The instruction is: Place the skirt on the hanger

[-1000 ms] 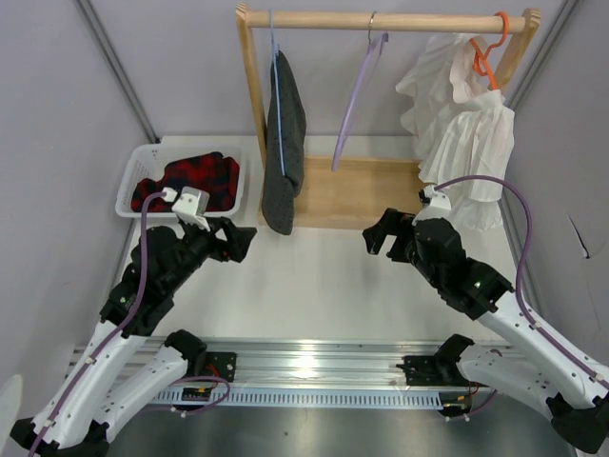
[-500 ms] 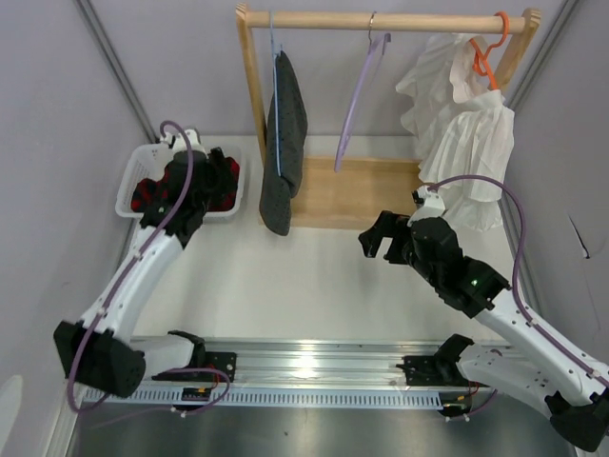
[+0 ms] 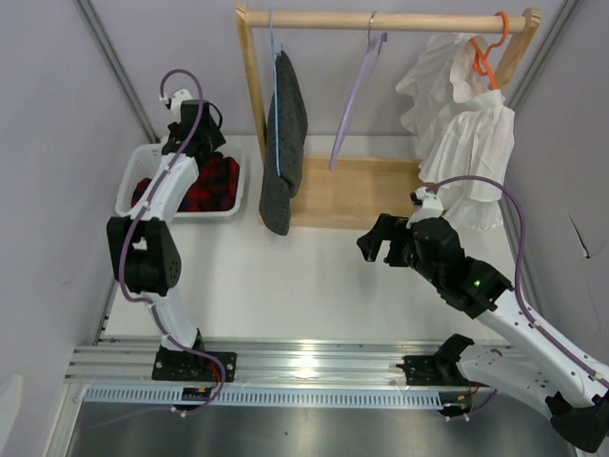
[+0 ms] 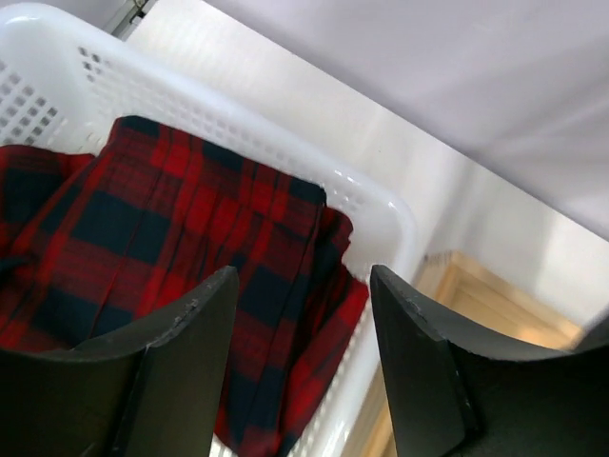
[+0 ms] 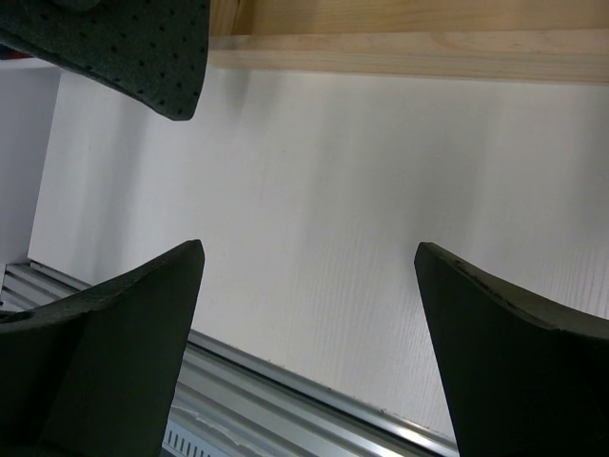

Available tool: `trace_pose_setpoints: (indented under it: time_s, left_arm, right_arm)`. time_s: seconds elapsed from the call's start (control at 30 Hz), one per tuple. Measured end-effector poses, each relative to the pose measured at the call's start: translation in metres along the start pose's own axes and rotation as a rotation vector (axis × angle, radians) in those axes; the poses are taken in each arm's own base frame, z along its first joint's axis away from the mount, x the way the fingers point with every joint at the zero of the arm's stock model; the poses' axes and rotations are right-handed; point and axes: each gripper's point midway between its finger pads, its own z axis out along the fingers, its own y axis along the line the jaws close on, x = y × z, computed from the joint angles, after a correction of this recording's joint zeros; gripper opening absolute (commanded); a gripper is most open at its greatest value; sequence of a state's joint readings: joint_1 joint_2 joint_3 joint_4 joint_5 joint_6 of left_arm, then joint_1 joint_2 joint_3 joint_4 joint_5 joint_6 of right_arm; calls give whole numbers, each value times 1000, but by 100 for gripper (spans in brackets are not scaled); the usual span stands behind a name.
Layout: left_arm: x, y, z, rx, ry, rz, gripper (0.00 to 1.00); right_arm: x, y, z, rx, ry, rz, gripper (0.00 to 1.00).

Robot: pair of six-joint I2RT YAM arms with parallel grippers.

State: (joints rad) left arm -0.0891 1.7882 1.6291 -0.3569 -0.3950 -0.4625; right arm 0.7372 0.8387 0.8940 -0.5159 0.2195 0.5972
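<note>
The red-and-navy plaid skirt lies crumpled in a white basket at the back left. In the left wrist view the skirt fills the basket just beyond my fingers. My left gripper is open and empty, hovering over the basket's far side, its jaws apart above the skirt's right edge. The lilac hanger hangs bare by its metal hook from the wooden rail. My right gripper is open and empty over mid-table; in its wrist view only white tabletop lies between the fingers.
A wooden rack with a base board stands at the back. A dark grey speckled garment hangs on a light blue hanger on its left; its hem shows in the right wrist view. A white ruffled garment hangs on an orange hanger at the right.
My left arm has swung from the front left of the table out to the basket and now reaches over it. The right gripper has barely shifted.
</note>
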Motion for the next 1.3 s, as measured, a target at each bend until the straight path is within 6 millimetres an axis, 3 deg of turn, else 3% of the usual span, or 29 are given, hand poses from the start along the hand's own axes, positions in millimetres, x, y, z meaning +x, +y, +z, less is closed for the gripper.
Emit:
trace_pose_setpoints:
  time_s: [0.23, 0.5, 0.8, 1.3]
  left_arm:
    - [40, 0, 57, -68, 77, 43, 62]
    - [71, 6, 95, -131, 126, 85, 61]
    - [97, 17, 113, -193, 169, 111, 61]
    - [103, 11, 116, -189, 182, 116, 68]
  right_arm:
    - [-2, 2, -2, -11, 0, -1, 99]
    - [0, 5, -3, -27, 11, -1, 99]
    - [3, 5, 1, -23, 25, -7, 99]
    - [4, 6, 5, -33, 31, -9, 99]
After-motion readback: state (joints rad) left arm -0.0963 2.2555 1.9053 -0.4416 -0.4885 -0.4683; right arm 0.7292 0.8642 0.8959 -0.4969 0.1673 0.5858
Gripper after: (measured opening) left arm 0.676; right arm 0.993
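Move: The left hand, open and empty, hovers over the basket; the skirt's middle lies about 17 cm below it, 2 cm ahead and 6 cm left. The basket's middle is roughly 2 cm ahead, 8 cm left and 19 cm down, while the grey garment hangs some 15 cm right and 4 cm back, about level in height. From the right hand, the skirt is about 30 cm ahead, 46 cm left and 17 cm below. The open left hand sinks about 14 cm, reaching 6 cm forward and tipping down towards the skirt's far right corner. ##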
